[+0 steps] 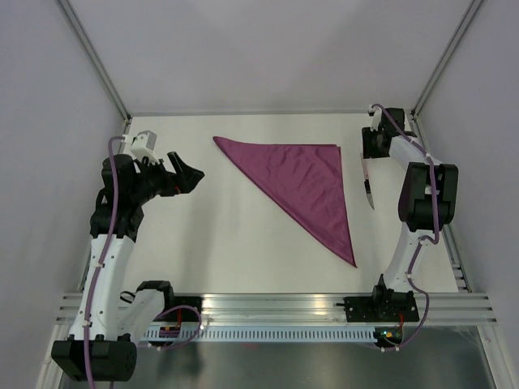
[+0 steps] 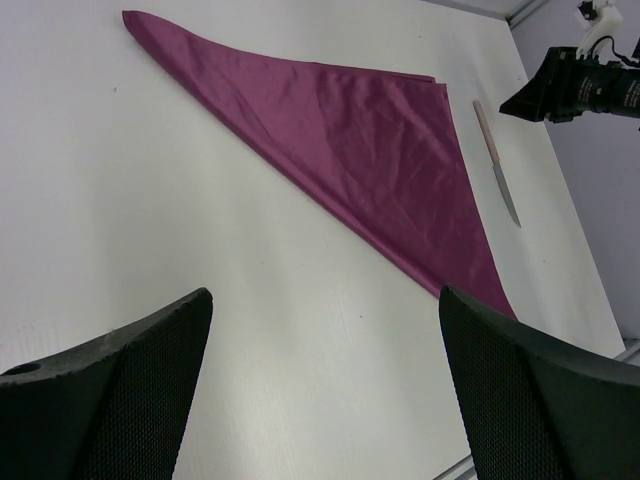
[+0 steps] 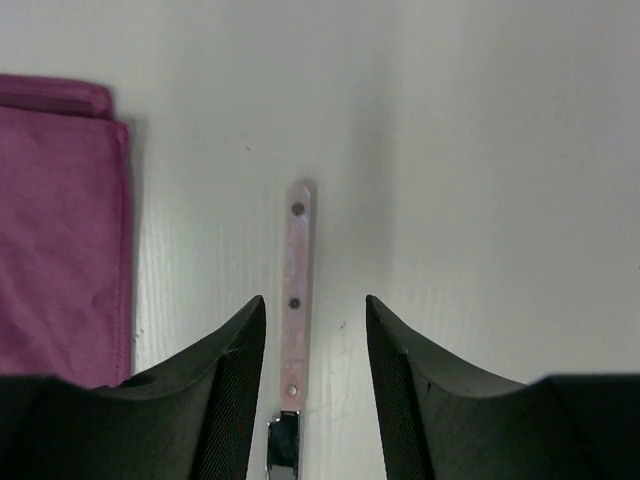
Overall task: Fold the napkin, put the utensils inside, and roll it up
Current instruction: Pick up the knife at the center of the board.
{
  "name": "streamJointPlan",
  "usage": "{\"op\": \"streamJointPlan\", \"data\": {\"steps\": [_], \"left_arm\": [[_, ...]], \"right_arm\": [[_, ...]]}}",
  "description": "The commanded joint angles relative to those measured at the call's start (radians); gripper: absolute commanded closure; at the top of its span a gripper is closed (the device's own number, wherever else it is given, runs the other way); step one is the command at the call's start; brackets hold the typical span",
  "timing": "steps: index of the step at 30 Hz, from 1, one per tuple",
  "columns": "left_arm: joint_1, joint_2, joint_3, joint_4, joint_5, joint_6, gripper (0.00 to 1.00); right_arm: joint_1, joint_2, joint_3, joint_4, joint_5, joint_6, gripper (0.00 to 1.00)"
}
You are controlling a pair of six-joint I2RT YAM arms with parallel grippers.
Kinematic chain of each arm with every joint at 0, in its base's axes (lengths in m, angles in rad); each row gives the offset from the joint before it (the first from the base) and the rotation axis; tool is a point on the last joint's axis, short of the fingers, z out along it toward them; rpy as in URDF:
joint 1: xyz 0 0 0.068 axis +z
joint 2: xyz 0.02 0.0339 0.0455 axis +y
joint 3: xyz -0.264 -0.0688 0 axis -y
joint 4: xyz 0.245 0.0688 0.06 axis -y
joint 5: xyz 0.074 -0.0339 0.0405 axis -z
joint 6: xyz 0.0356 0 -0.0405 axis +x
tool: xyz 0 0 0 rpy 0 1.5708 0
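The plum-magenta napkin point(image 1: 304, 182) point(image 2: 370, 150) lies flat on the white table, folded into a triangle. Its long edge runs from the far left corner to the near right tip. One utensil, a slim knife point(image 1: 369, 194) point(image 2: 497, 165) with a pale riveted handle point(image 3: 297, 260), lies just right of the napkin point(image 3: 60, 230). My right gripper point(image 1: 366, 164) point(image 3: 314, 300) hangs open over the handle. One finger stands on each side, with gaps showing. My left gripper point(image 1: 188, 164) point(image 2: 325, 292) is wide open over bare table left of the napkin, holding nothing.
White walls with metal frame posts close in the table at the back and sides. An aluminium rail point(image 1: 284, 306) runs along the near edge by the arm bases. The right arm's black wrist point(image 2: 575, 85) reaches in near the far right corner.
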State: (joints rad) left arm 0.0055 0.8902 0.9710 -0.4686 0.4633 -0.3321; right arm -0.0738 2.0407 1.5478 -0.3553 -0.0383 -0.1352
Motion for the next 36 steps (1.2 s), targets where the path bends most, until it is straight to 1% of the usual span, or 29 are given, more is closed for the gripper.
{"op": "streamJointPlan", "data": {"steps": [1, 5, 9, 12, 13, 14, 21, 23, 24, 26, 27, 31, 32, 36], "left_arm": [[0.007, -0.025, -0.025, 0.045, 0.057, -0.045, 0.03], [0.005, -0.031, -0.034, 0.047, 0.067, -0.041, 0.03], [0.007, -0.037, -0.038, 0.047, 0.074, -0.041, 0.02], [0.007, -0.043, -0.046, 0.051, 0.075, -0.042, 0.03], [0.005, -0.045, -0.048, 0.051, 0.075, -0.042, 0.03], [0.005, -0.046, -0.049, 0.053, 0.077, -0.042, 0.02], [0.005, -0.048, -0.054, 0.053, 0.075, -0.044, 0.03], [0.007, -0.048, -0.052, 0.054, 0.074, -0.044, 0.03], [0.005, -0.046, -0.051, 0.053, 0.072, -0.044, 0.03], [0.005, -0.045, -0.049, 0.053, 0.067, -0.042, 0.03], [0.005, -0.045, -0.049, 0.053, 0.064, -0.042, 0.03], [0.007, -0.042, -0.045, 0.048, 0.058, -0.042, 0.03], [0.005, -0.04, -0.038, 0.048, 0.057, -0.042, 0.03], [0.007, -0.033, -0.026, 0.045, 0.048, -0.044, 0.03]], "right_arm": [[-0.009, -0.037, -0.043, -0.048, -0.021, -0.009, 0.5], [-0.012, -0.022, -0.075, -0.048, -0.049, -0.009, 0.52], [-0.014, -0.001, -0.092, -0.054, -0.043, -0.014, 0.52], [-0.015, 0.007, -0.106, -0.054, -0.028, -0.017, 0.56], [-0.017, 0.009, -0.109, -0.06, -0.025, -0.02, 0.6], [-0.017, 0.015, -0.117, -0.062, -0.022, -0.021, 0.62], [-0.023, 0.018, -0.183, -0.042, -0.014, -0.058, 0.63], [-0.024, 0.026, -0.186, -0.042, -0.015, -0.063, 0.66], [-0.024, 0.027, -0.184, -0.045, -0.018, -0.064, 0.76], [-0.024, 0.023, -0.181, -0.048, -0.023, -0.069, 0.89], [-0.023, 0.019, -0.178, -0.054, -0.026, -0.072, 0.99], [-0.024, -0.039, -0.155, -0.096, -0.048, -0.081, 0.99], [-0.024, -0.075, -0.143, -0.103, -0.054, -0.081, 0.99], [-0.017, -0.161, -0.086, -0.174, -0.127, -0.08, 1.0]]}}
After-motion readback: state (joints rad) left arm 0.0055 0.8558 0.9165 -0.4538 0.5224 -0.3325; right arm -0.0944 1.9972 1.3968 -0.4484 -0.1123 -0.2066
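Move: The knife lies lengthwise under and behind the right hand, its middle about 6 cm back, hardly off to either side and some 6 cm below; the handle points outward, the blade back. The folded napkin's middle is roughly 19 cm to that hand's left and 9 cm back, with its far right corner only about 8 cm left and 3 cm ahead. From the left hand the knife is about 14 cm ahead, 49 cm right and 26 cm down. The knife's handle is pinched near its blade end by the right fingers: the open hand sinks about 5.5 cm while drawing back some 5 cm over the handle, tipping its fingertips roughly 10 degrees farther down, and closes from half open to shut. It then starts to lift, rising about 1 cm while pulling back nearly 2 cm with the handle gripped. ##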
